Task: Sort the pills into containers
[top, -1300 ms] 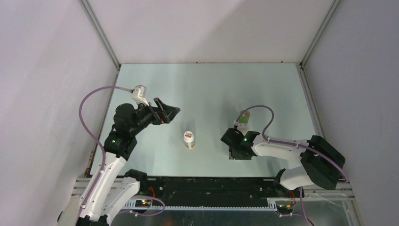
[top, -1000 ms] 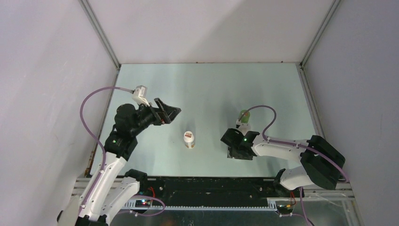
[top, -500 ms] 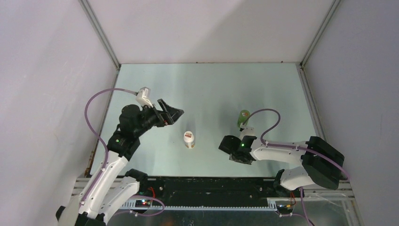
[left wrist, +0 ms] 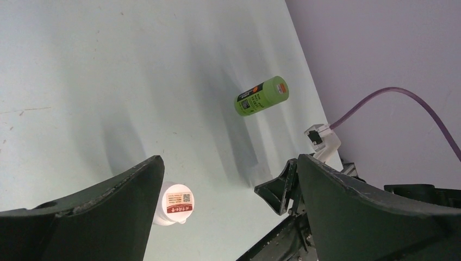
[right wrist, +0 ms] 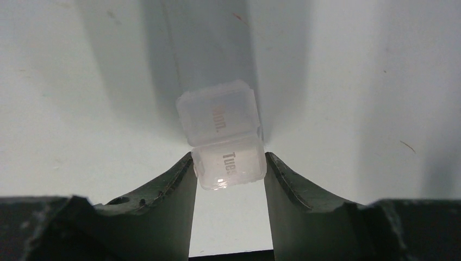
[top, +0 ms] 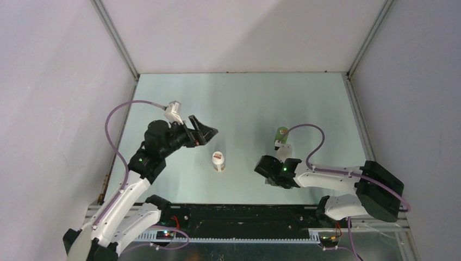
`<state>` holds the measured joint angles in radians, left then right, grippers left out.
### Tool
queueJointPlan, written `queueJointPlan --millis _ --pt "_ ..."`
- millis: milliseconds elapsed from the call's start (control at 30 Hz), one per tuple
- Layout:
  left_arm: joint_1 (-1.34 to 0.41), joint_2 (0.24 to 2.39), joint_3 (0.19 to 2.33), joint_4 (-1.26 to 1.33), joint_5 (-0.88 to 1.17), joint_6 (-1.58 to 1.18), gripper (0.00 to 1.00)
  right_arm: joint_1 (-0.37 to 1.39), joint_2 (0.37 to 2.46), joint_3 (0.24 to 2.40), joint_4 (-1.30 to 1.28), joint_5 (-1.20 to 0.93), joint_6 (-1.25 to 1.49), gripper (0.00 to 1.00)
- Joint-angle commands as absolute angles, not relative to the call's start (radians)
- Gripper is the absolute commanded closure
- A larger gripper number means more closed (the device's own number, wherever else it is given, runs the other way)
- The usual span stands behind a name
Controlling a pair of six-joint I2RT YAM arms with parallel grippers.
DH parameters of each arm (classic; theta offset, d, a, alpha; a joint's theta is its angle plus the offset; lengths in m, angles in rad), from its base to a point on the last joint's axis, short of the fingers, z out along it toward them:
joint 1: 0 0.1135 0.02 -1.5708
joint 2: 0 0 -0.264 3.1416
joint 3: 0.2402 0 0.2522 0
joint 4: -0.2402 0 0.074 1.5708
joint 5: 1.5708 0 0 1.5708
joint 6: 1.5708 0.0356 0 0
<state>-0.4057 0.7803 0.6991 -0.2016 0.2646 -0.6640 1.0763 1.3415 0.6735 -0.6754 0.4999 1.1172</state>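
A small translucent pill box [right wrist: 223,133] lies on the table, its lids marked "Mon." and "Tues.". My right gripper [right wrist: 229,163] is shut on its "Tues." end, one fingertip against each side. From above, the right gripper [top: 270,173] points down and hides the box. My left gripper [top: 209,130] hangs open in the air, left of centre, with nothing between its fingers [left wrist: 136,185]. A white bottle [top: 218,160] with a red label on its cap stands at mid-table, and it also shows as the white bottle [left wrist: 175,204] beside the left finger. No loose pills show.
A green bottle [top: 281,135] stands upright just beyond the right wrist, also seen as the green bottle [left wrist: 261,96]. Grey walls close in the table [top: 239,98] on three sides. A purple cable [top: 310,136] loops over the right arm.
The right gripper's jaws have narrowed onto the pill box, and its wrist shifted slightly toward the near edge, uncovering more of the green bottle. The left arm drifted right, still open.
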Motion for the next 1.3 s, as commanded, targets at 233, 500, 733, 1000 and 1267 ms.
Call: queueJointPlan --millis 233,500,733,1000,1267 --pt "-0.546 0.881 0.646 0.041 0.287 -0.821 0.02 1.062 1.122 0.665 -0.316 0.377 0.755 0.56" --pt "-0.686 1.015 0.637 0.243 0.295 -0.920 0.01 1.036 1.025 0.666 -0.077 0.239 0.547 0.59" --pt "-0.745 1.082 0.656 0.254 0.271 -0.967 0.04 1.001 0.978 0.672 -0.024 0.187 0.466 0.59" --pt "-0.749 1.140 0.646 0.341 0.276 -1.075 0.20 0.962 0.962 0.676 -0.010 0.111 0.427 0.59" --pt "-0.757 1.185 0.670 0.273 0.262 -1.071 0.41 0.942 0.975 0.691 -0.010 0.094 0.433 0.59"
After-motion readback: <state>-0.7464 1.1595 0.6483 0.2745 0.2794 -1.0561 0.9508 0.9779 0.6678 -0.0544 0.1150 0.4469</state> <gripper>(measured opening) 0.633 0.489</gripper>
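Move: The pill container is already in the right fingers close to the table, its middle about 1 cm ahead of that hand. Counted from the left hand, it lies some 25 cm to the right, 8 cm back and 21 cm lower. The open left gripper, where it is being taken, is about 9 cm ahead of the right hand, 25 cm left and 22 cm above. From the right hand, the white bottle stands 4 cm ahead and 22 cm left, the green bottle 15 cm ahead and 2 cm right. Upward by some 17 cm, then easing to a stop, the right hand carries the pill container, also about 10 cm left and 5 cm forward, keeping its grip while its steeply down-pointing fingers swing up and round to the left. The left hand comes about 13 cm rightward to meet it, sinking and drawing back slightly, tilts farther down, and partly closes its fingers around the container's free end. ##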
